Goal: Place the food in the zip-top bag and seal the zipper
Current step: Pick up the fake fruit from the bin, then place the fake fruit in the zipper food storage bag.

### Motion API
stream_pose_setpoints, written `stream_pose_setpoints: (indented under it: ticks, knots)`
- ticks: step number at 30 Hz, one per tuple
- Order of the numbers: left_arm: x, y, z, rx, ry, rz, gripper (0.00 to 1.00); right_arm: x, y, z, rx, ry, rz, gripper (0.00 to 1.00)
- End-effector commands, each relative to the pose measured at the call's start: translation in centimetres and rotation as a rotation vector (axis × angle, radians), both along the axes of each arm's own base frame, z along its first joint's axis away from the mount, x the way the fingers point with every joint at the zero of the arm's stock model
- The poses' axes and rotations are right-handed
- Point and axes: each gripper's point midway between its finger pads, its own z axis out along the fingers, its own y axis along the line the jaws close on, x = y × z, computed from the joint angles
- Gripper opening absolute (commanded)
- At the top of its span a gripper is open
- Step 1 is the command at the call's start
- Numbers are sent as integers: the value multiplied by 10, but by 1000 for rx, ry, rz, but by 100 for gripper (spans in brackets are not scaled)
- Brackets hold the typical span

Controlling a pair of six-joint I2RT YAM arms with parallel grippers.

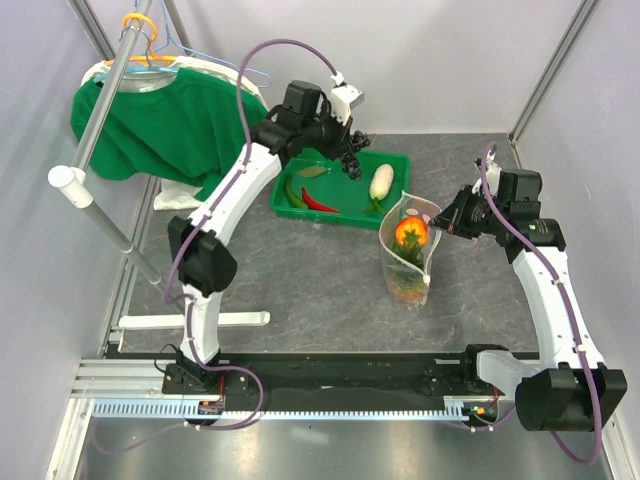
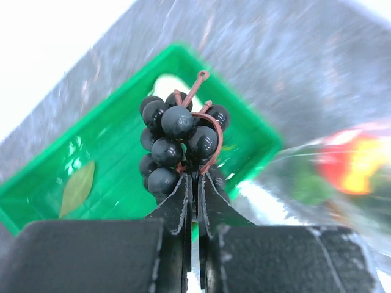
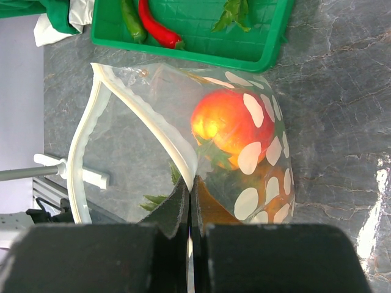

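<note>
My left gripper [image 1: 349,158] is shut on the stem of the dark grapes [image 2: 177,137] and holds them above the green tray [image 1: 348,197]. In the tray lie the white oblong vegetable [image 1: 381,181], the red chili [image 1: 320,200] and the green pepper [image 1: 293,193]. The clear dotted zip-top bag [image 1: 408,255] stands open to the right of the tray. It holds the red tomato [image 3: 229,125] on top of the orange pineapple [image 1: 408,285]. My right gripper [image 3: 191,186] is shut on the bag's white zipper strip [image 3: 153,122] and holds the mouth open.
A green shirt [image 1: 165,115] hangs on a metal rack [image 1: 100,190] at the far left. A white bar [image 1: 200,320] lies on the table near the left arm's base. A leaf [image 2: 77,188] lies in the tray.
</note>
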Motion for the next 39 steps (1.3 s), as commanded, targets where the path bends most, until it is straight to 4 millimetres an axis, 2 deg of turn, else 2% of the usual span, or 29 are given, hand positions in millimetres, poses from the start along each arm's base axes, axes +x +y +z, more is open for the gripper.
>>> stream_pose_setpoints:
  ticks: [1, 3, 7, 11, 15, 17, 23, 29, 32, 33, 34, 35, 36, 37, 38, 39]
  knots:
    - [-63, -13, 125, -211, -152, -149, 2, 7, -1, 7, -11, -43, 3, 0]
    - [-89, -18, 143, -248, -152, -198, 2, 7, 0, 8, -7, -48, 4, 0]
    - [-137, -35, 156, -295, -113, -303, 2, 6, 1, 12, 4, -57, 8, 0]
    - [-180, -54, 157, -334, -26, -397, 2, 4, 3, 17, 9, -72, 14, 0]
    - [-204, -66, 136, -317, 57, -444, 2, 3, 2, 22, 6, -89, 16, 0]
    - [-213, -71, 113, -285, 126, -454, 2, 3, 3, 25, 8, -97, 16, 0]
    - [-222, -80, 47, -183, 355, -416, 2, 0, 5, 26, 15, -109, 33, 0]
    - [-241, -86, 46, -195, 478, -461, 2, 0, 6, 26, 16, -119, 37, 0]
    - [-243, -88, 38, -185, 554, -413, 2, 0, 7, 28, 23, -130, 43, 0]
    - [-240, -89, 38, -188, 577, -375, 2, -1, 7, 29, 24, -135, 45, 0]
    - [-235, -92, 30, -175, 606, -341, 3, -2, 8, 30, 28, -136, 46, 0]
    - [-232, -94, 28, -175, 621, -318, 6, -2, 8, 29, 28, -138, 46, 0]
    - [-224, -97, 33, -189, 621, -271, 18, -2, 8, 29, 29, -139, 49, 0]
    - [-218, -102, 24, -180, 648, -239, 25, -2, 9, 29, 31, -138, 51, 0]
    - [-216, -105, 25, -188, 657, -236, 31, -2, 9, 28, 30, -136, 50, 0]
    - [-210, -108, 32, -200, 628, -222, 43, -2, 9, 29, 31, -136, 51, 0]
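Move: The left hand already has the black grapes. The open mouth of the zip-top bag lies about 23 cm back, 11 cm to its right and some 5 cm lower, with the red-orange fruit in the bag about 20 cm back, 12 right and 13 below. In the bin, the white vegetable is roughly 10 cm ahead, 8 right and 22 below. From the right hand, pinching the rim, the mouth's middle is about 6 cm left, 2 back and 2 lower. Back towards its base and to the right, the left hand carries the grapes from above the bin to the bag's mouth, some 22 cm back in all, arching up about 15 cm and then sinking nearly as far. It swings clockwise while rising and tips its fingers down about 30 degrees on the descent, then starts to open them at the end. The right hand keeps its pinch on the rim, rising about a centimetre. ##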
